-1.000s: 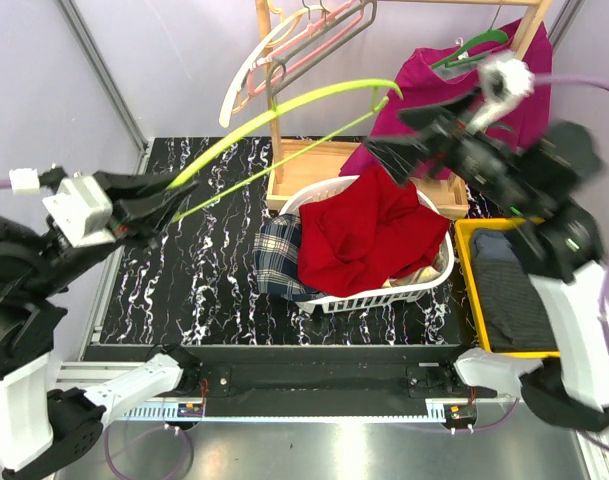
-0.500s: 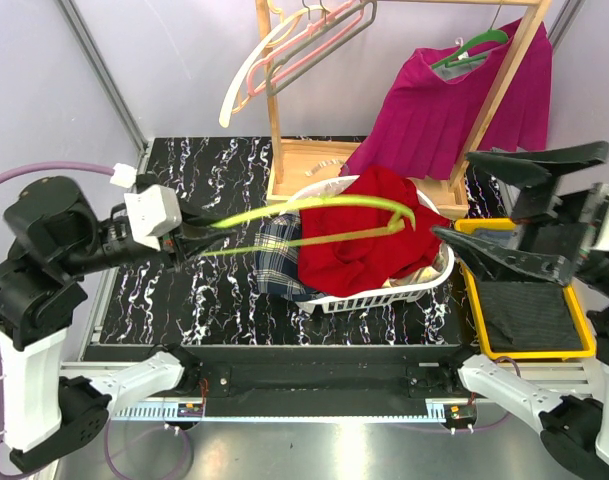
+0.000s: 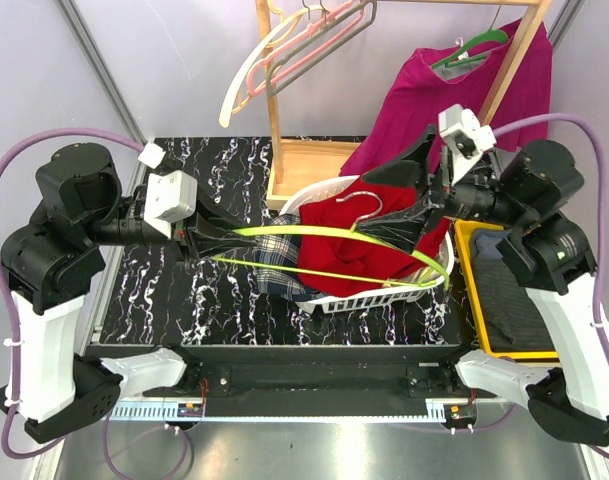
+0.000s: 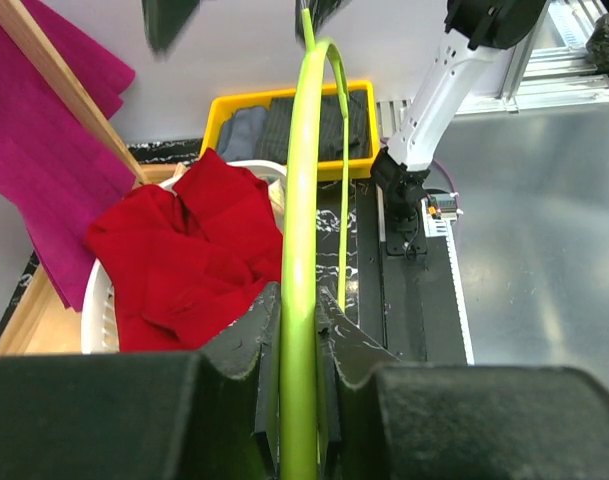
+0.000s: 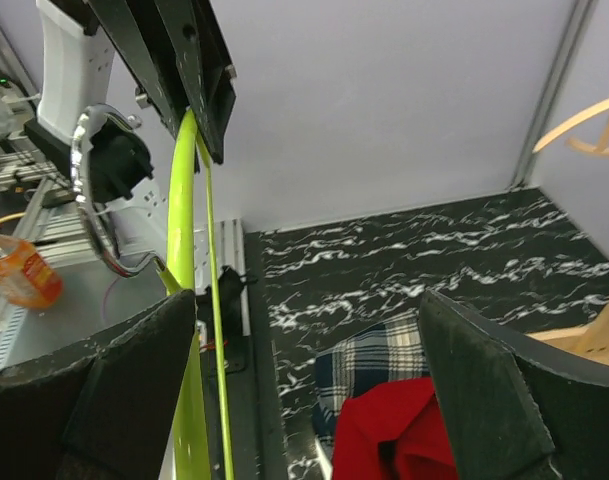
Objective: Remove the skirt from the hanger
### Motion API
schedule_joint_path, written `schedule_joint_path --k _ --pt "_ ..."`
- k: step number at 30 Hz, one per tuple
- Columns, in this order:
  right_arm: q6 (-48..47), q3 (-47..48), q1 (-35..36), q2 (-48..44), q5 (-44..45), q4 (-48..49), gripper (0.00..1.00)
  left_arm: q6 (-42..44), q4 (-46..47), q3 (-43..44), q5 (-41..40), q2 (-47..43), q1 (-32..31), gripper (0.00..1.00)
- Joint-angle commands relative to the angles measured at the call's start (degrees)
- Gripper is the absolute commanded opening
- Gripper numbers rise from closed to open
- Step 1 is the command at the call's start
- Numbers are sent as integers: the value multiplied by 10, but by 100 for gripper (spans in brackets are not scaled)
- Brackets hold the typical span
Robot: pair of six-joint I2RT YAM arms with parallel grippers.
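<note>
My left gripper (image 3: 210, 240) is shut on one end of a bare lime-green hanger (image 3: 314, 232), which reaches rightward over the white basket (image 3: 374, 300). In the left wrist view the hanger (image 4: 302, 200) runs straight out from between the jaws of the left gripper (image 4: 299, 320). My right gripper (image 3: 399, 210) hangs open over the basket at the hanger's hook end; the lime bars (image 5: 181, 220) pass just inside one finger of the right gripper (image 5: 306, 295). A red garment (image 3: 329, 252) lies in the basket. A magenta pleated skirt (image 3: 414, 90) hangs on a green hanger (image 3: 469, 48) on the rack.
A wooden rack (image 3: 274, 130) stands at the back with several empty hangers (image 3: 304, 40). A plaid cloth (image 3: 274, 255) lies in the basket's left side. A yellow bin (image 3: 469, 228) with dark folded clothes (image 3: 524, 310) sits at the right.
The left arm has lowered the lime hanger across the basket. The right arm has swung in from the right, above the yellow bin, to the hanger's hook end, jaws still open.
</note>
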Motion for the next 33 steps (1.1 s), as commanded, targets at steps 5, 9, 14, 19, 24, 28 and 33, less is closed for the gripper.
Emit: schedule_joint_path --k 5,9,14,19,24,28,33 --pt "41 -14 0 -15 -70 9 96 7 27 32 16 11 -1 0" --pt "36 -18 0 -31 -66 5 96 13 27 27 10 6 -1 0" --pt "62 -18 0 -39 -75 0 95 16 28 19 3 -3 -1 0" --pt "87 -18 0 -27 -87 -8 85 14 32 20 -2 -4 -1 0" --pt "96 -12 0 -14 -90 -13 79 13 35 19 -5 -3 -1 0" --pt "93 -10 0 1 -88 -29 72 1 46 21 2 4 -1 0" --pt "96 -4 0 6 -88 -29 61 -4 55 18 -2 10 -1 0"
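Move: The green hanger's upper bar, just right of its hook, lies about 4 cm back and 3 cm below the right hand, close to that hand's rear finger. The metal hook stands some 5 cm left and 5 cm back of the right hand, roughly level with it. The red clothes in the basket are about 15 cm ahead, 5 cm right and 40 cm below. From the left hand, that stretch of bar is about 24 cm right, roughly level and neither ahead nor back. Bringing the wide-open right gripper about 4 cm back over the hanger's upper bar just right of the hook, then easing roughly 2 cm forward while sinking some 2.5 cm, with the fingers narrowing to about two thirds open around the bar. The right wrist rolls nearly 15 degrees, its forward side dipping. The left hand stays put and keeps its pinch on the hanger's other end. ##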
